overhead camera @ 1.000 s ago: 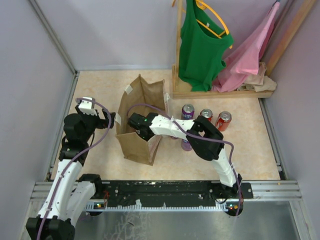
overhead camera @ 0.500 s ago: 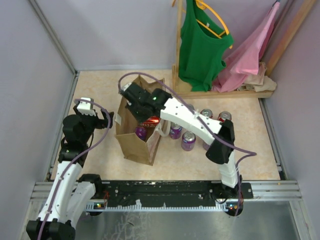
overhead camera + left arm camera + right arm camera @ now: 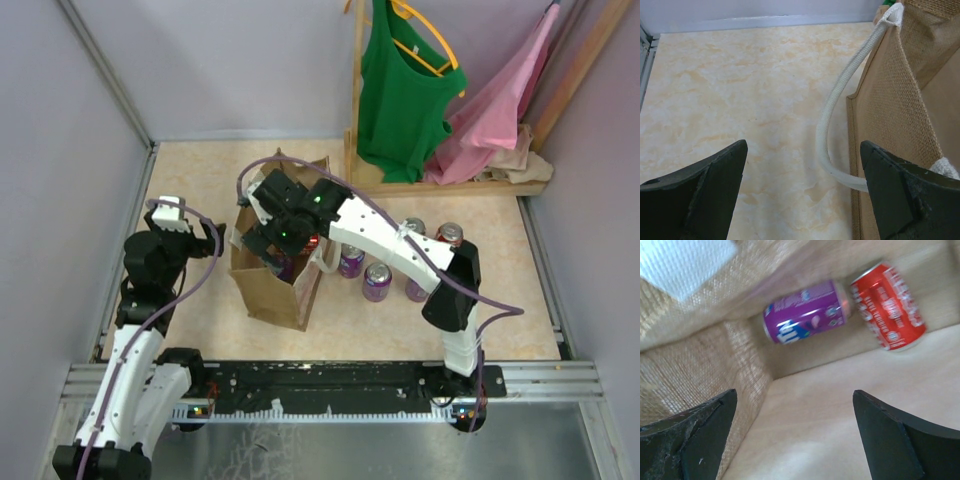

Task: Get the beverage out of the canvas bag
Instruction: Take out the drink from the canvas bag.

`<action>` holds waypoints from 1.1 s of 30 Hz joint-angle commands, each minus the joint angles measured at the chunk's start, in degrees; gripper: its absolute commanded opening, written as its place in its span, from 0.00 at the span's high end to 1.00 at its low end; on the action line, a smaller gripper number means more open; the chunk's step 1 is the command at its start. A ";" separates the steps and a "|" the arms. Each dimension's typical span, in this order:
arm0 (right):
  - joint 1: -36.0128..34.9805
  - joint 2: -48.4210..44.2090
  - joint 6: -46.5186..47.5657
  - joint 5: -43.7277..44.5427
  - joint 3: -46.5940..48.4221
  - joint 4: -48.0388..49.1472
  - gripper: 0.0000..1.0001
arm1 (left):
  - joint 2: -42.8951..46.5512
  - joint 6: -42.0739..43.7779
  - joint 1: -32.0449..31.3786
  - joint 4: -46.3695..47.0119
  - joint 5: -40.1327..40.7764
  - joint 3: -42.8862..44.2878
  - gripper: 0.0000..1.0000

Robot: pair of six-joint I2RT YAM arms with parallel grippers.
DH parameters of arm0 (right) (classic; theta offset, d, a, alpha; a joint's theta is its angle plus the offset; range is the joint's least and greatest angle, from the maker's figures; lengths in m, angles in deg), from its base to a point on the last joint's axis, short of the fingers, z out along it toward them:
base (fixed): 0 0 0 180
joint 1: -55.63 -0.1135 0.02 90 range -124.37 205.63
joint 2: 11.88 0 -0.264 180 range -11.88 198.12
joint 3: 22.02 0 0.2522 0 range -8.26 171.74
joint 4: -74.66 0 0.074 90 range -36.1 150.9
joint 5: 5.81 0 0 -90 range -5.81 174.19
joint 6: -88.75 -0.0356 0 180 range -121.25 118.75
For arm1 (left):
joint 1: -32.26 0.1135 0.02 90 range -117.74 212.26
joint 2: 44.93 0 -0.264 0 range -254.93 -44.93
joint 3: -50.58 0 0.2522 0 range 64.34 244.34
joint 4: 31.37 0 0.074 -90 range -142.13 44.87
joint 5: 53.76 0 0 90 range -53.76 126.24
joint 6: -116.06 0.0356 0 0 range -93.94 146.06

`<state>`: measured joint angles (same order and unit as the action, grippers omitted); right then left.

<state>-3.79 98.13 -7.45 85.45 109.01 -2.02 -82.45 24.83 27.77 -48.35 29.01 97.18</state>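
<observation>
The tan canvas bag (image 3: 272,292) stands upright with its mouth open; its weave (image 3: 895,100) and a pale strap handle (image 3: 839,107) fill the right of the left wrist view. Two beverage cans lie on its floor, a purple can (image 3: 805,311) and a red can (image 3: 888,305); both also show from above, purple can (image 3: 284,264) and red can (image 3: 311,241). My right gripper (image 3: 262,248) is down in the bag's mouth, open (image 3: 795,440), with nothing between its fingers and the cans still ahead of it. My left gripper (image 3: 212,240) hangs open (image 3: 802,195) just left of the bag, touching nothing.
Several more cans stand on the floor right of the bag: three purple cans (image 3: 351,260) (image 3: 377,282) and red ones (image 3: 449,234). A wooden rack with a green top (image 3: 400,90) and pink cloth (image 3: 495,110) stands at the back right. Walls close in on both sides.
The right gripper has gone from shut to open, and its arm has risen from down inside the bag to its mouth. The left arm has stayed put.
</observation>
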 commanded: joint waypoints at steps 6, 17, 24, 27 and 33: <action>0.18 -1.65 6.55 -17.66 -8.55 3.13 0.01 | 2.87 0.09 -0.33 -1.74 0.18 0.21 0.00; -2.80 3.67 7.36 -17.53 -10.78 5.51 0.01 | 5.85 -0.42 -0.26 -4.15 0.28 -0.20 0.00; -2.85 7.25 5.85 -15.65 -15.32 9.79 0.01 | 5.12 -0.39 -0.28 -4.13 0.14 -1.10 0.00; -2.81 8.62 6.11 -15.37 -16.47 10.53 0.01 | 4.95 -0.43 -0.25 -4.08 0.27 -1.82 0.00; -2.87 13.20 5.45 -13.39 -17.36 10.50 0.01 | 4.26 -1.26 -0.25 -3.71 0.07 -2.97 0.00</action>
<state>-5.38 108.41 -1.37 70.65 91.85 7.36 -77.90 24.50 27.74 -52.07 29.41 95.35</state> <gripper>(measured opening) 0.990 0.998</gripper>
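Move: The lying purple can in the bag is almost below the right gripper: about 18 cm down, 3 cm left, level fore and aft. The red can in the bag lies about 8 cm ahead and 4 cm right of that gripper, at the same depth; a purple can outside the bag stands some 17 cm right and 1 cm back, 16 cm lower. From the left gripper, the purple can in the bag is roughly 12 cm right, 7 cm back and 20 cm down. Send the open right gripper down into the bag towards the lying purple can: first about 5 cm back and 5 cm down, steepening the fingers some 20 degrees until they point nearly straight down. Ease a couple of centimetres left, then sink another 10 cm beside the can, keeping the fingers wide and not yet closing on it. ##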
